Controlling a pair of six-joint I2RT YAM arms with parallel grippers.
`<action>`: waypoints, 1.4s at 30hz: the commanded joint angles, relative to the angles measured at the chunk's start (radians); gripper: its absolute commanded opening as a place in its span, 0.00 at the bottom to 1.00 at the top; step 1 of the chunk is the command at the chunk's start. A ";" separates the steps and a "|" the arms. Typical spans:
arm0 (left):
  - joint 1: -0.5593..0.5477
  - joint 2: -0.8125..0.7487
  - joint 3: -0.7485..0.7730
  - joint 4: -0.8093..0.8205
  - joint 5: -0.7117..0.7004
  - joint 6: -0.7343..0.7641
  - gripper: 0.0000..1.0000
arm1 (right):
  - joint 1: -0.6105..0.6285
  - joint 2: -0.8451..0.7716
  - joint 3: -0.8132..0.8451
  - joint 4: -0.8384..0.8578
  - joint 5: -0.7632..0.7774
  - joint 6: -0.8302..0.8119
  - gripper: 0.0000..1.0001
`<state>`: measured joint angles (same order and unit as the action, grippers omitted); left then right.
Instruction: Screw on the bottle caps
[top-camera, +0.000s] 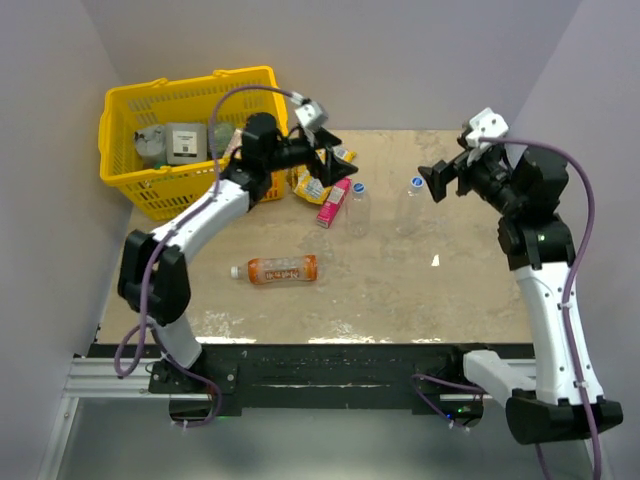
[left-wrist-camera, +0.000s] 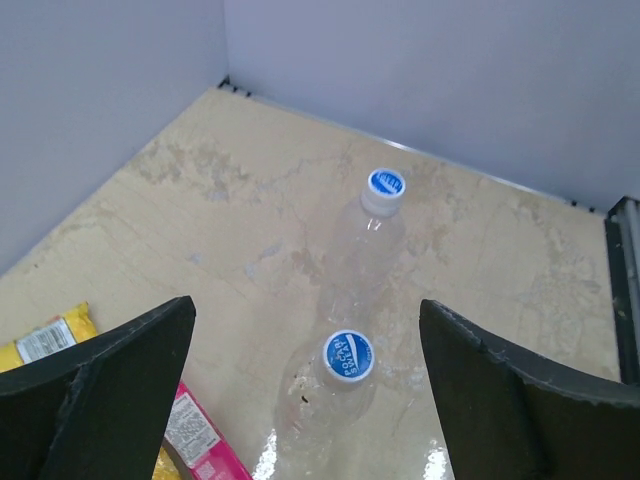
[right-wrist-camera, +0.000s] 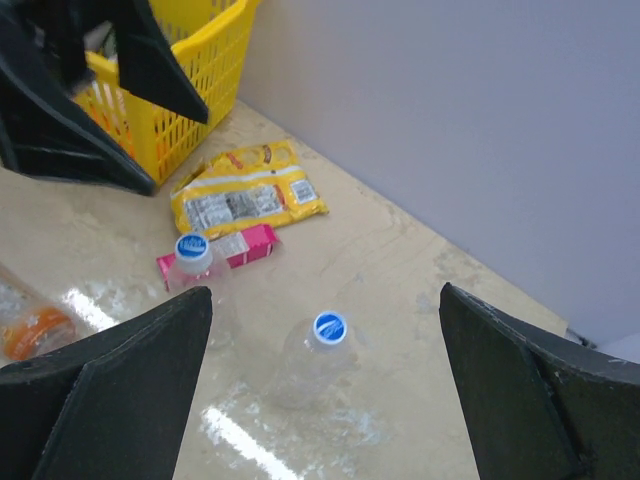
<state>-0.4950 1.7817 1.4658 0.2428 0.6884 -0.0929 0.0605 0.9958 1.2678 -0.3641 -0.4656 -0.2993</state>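
Two colourless bottles stand upright mid-table, each with a blue cap on its neck. My left gripper (top-camera: 330, 163) hangs open just left of and above the nearer bottle (top-camera: 359, 212). In the left wrist view its cap (left-wrist-camera: 348, 355) lies between the spread fingers (left-wrist-camera: 120, 385), untouched, with the other bottle cap (left-wrist-camera: 385, 184) beyond it. My right gripper (top-camera: 452, 170) is open beside the second bottle (top-camera: 410, 205). In the right wrist view that bottle's cap (right-wrist-camera: 330, 327) sits between the fingers (right-wrist-camera: 520, 380) without contact. An orange-drink bottle (top-camera: 283, 269) lies on its side, its whitish cap (top-camera: 236, 271) pointing left.
A pink packet (top-camera: 333, 203) and a yellow snack bag (top-camera: 312, 182) lie just left of the nearer bottle. A yellow basket (top-camera: 125, 175) holding several items stands at the back left. Purple walls close in the table's back and sides.
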 joint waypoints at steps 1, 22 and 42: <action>0.097 -0.272 0.065 -0.005 0.197 -0.180 1.00 | 0.073 0.139 0.229 -0.074 -0.050 -0.047 0.99; 0.605 -1.018 -0.211 -0.462 -0.632 -0.036 1.00 | 0.955 1.320 1.151 -0.565 0.206 -0.277 0.99; 0.608 -0.999 -0.254 -0.441 -0.533 -0.102 1.00 | 0.998 1.514 1.093 -0.645 0.380 -0.308 0.98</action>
<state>0.1047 0.7689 1.2243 -0.2329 0.1192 -0.1574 1.0538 2.5099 2.3585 -0.9798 -0.1215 -0.6064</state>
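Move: The orange bottle lies on its side, cap to the left, about 36 cm left of the right hand, 5 cm back and some 38 cm below. The near capped clear bottle stands 7 cm ahead of that hand and 16 cm left, the other one 8 cm ahead and 4 cm left, their middles about 30 cm down. From the left hand the orange bottle is roughly 13 cm back, 14 cm left and 27 cm below. Swing the empty right gripper left past the two clear bottles, rising slightly first, then drop it about 35 cm towards the orange bottle's shoulder, tipping the fingers from level to steeply down, still wide open. At the same time clear the open left gripper out of the way, some 35 cm left, up and back, turning it counter-clockwise to face the basket. ##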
